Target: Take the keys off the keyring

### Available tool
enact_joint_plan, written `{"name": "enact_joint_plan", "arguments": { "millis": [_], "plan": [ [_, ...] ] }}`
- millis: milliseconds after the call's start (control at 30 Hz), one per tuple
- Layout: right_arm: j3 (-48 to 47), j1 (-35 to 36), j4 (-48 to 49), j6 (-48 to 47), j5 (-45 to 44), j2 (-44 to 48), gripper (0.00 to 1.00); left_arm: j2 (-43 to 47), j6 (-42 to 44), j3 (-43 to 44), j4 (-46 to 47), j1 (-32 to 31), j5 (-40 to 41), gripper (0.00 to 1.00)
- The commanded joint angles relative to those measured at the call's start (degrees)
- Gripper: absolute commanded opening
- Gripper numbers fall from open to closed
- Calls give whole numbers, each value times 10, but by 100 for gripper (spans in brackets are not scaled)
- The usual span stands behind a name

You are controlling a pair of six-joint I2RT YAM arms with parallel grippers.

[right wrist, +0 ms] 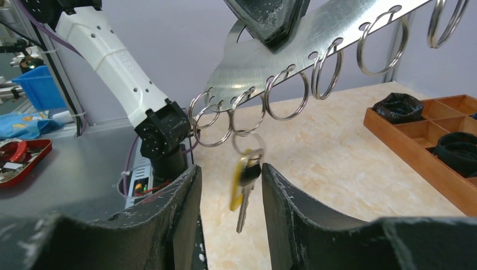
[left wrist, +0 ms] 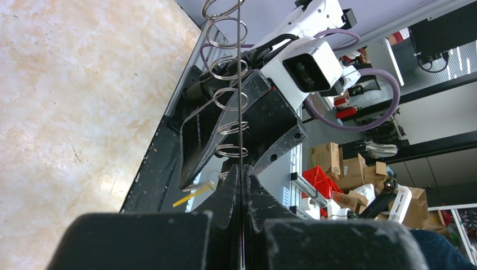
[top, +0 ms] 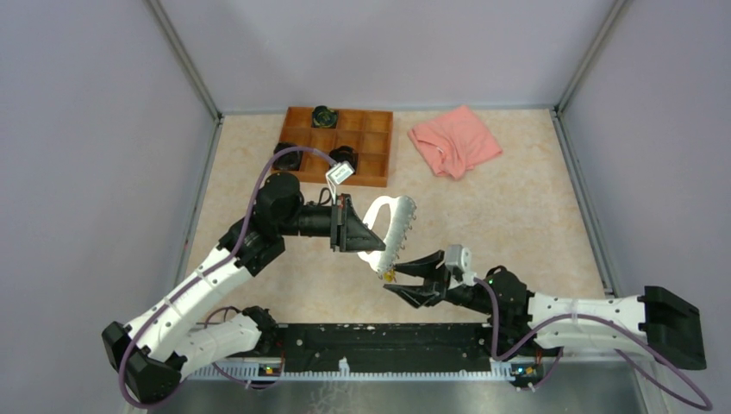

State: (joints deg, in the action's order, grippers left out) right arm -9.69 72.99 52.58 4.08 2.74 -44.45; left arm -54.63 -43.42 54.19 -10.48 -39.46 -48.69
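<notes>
The keyring [top: 390, 226] is a flat silvery oval plate with wire rings along its rim, held up above the table. My left gripper [top: 360, 227] is shut on it. In the left wrist view the keyring [left wrist: 240, 107] shows edge-on, rising from my shut left gripper [left wrist: 242, 173]. The keys [right wrist: 245, 180], one yellow-headed and one silvery, hang from a small ring under the keyring [right wrist: 315, 39]. My right gripper [right wrist: 230, 171] is open, one finger on each side of the keys, with a gap on both sides. Seen from above, my right gripper [top: 405, 278] sits below the plate's lower end.
A wooden compartment tray [top: 377, 147] with black round objects [top: 325, 115] stands at the back, also seen as the tray [right wrist: 394, 132] on the right. A pink cloth [top: 454, 141] lies at the back right. Grey walls enclose the table.
</notes>
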Motion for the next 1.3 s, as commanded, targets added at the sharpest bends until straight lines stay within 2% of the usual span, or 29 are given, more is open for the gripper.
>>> {"name": "enact_joint_plan", "arguments": {
  "millis": [0, 367, 700, 1033, 1267],
  "plan": [
    [-30, 11, 34, 8, -4, -2, 42, 15, -8, -1, 33, 2, -16, 0],
    [-37, 15, 40, 13, -4, -15, 39, 10, -11, -5, 43, 2, -21, 0],
    [-39, 16, 33, 18, -8, -17, 30, 10, -11, -8, 49, 2, -27, 0],
    [-41, 17, 44, 27, -14, -27, 26, 11, -11, -14, 53, 2, -35, 0],
    [-44, 16, 24, 33, -19, -23, 8, 17, 3, -15, 47, 2, -42, 0]
  ]
}}
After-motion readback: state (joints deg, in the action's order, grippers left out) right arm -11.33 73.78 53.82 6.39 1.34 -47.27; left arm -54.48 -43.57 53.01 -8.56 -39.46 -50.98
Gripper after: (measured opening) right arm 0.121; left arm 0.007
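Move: The keys hang from the keyring's near end almost between the right hand's half-open fingertips, about 1 cm to its left. From that hand the next empty rings are some 3 cm farther forward, level sideways and 4 cm above, and the middle of the metal plate is about 7 cm forward, 1 cm right and 7 cm up. From the left hand, which holds the plate, the keys lie roughly 4 cm back, 2 cm right and 8 cm below. The right hand eases about 1 cm left and slightly up while its fingers close, pinching the hanging keys. ##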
